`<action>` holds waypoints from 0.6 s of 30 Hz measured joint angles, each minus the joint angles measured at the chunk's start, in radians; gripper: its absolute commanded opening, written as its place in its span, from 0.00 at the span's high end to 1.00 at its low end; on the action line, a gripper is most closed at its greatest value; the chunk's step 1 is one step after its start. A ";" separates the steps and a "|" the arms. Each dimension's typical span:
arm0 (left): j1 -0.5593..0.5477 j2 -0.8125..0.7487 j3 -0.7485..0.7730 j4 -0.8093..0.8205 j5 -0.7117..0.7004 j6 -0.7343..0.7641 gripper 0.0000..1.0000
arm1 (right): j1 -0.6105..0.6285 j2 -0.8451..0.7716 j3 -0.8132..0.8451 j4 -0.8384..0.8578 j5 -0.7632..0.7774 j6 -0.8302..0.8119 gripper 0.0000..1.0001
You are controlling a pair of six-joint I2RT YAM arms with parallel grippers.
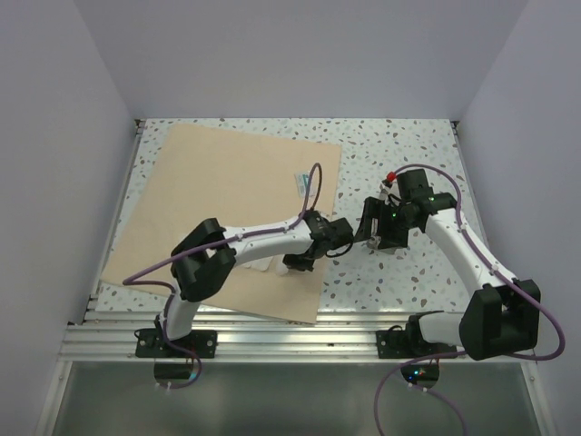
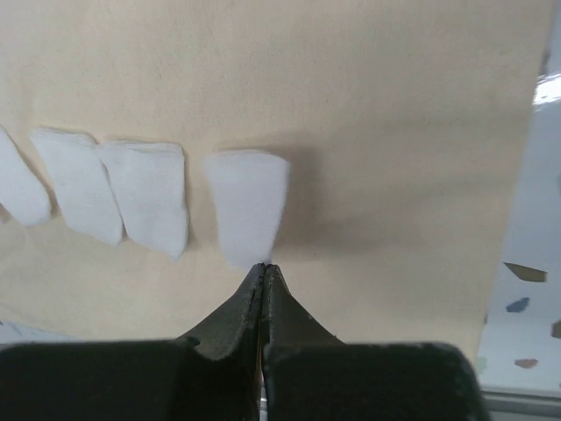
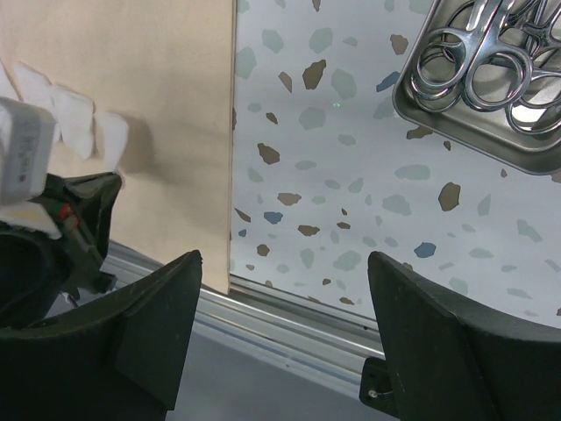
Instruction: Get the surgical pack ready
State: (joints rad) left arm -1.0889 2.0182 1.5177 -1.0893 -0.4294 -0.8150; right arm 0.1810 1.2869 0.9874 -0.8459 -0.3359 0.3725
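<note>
The tan wrap sheet (image 1: 227, 195) lies flat on the left of the table. A row of white gauze squares (image 2: 145, 197) sits on it. My left gripper (image 2: 263, 266) is shut, its tips pinching the near corner of the rightmost gauze square (image 2: 248, 206), which throws a shadow to its right. It hovers over the sheet's right part (image 1: 297, 262). My right gripper (image 3: 285, 263) stands open with nothing between its fingers, above the speckled table (image 1: 370, 238). The steel tray (image 3: 438, 123) holds scissors and forceps (image 3: 473, 66) at the upper right of the right wrist view.
The sheet's right edge (image 3: 232, 175) runs beside bare speckled tabletop (image 3: 333, 175). The metal rail (image 1: 300, 341) borders the table's near edge. A small white label (image 1: 300, 182) lies on the sheet near its right edge. White walls close off the back and sides.
</note>
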 measured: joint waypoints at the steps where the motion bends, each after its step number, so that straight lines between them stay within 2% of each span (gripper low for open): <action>1: 0.000 0.000 0.034 -0.019 -0.004 0.006 1.00 | 0.000 0.000 0.000 0.000 0.000 0.000 0.20; 7: 0.008 -0.061 0.153 -0.089 -0.045 0.032 1.00 | 0.000 0.000 0.000 0.000 0.000 0.000 0.19; 18: 0.123 -0.139 0.045 -0.164 -0.155 0.109 1.00 | 0.000 0.005 0.000 0.002 -0.001 0.000 0.19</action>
State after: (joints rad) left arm -0.9661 1.8790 1.5623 -1.2533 -0.5842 -0.7055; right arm 0.1806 1.2919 0.9874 -0.8444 -0.3367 0.3729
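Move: My shut left hand already pinches a gauze pad by its near edge, low over the mat. The nearest laid pad is about 7 cm to its left and 4 cm ahead, a second some 11 cm left and 4 cm ahead, and a third roughly 16 cm left and 6 cm ahead, all about 3 cm below. From my idle right hand, that nearest pad lies some 28 cm to the left, 2 cm back and 11 cm down. With fingers still shut on the gauze pad, my left hand climbs about 7 cm, drifting forward and first a little to the right. Then it levels off and swings left some 8 cm, still easing forward, until it is high above the nearest laid pads, the wrist tilting slightly on the way. ##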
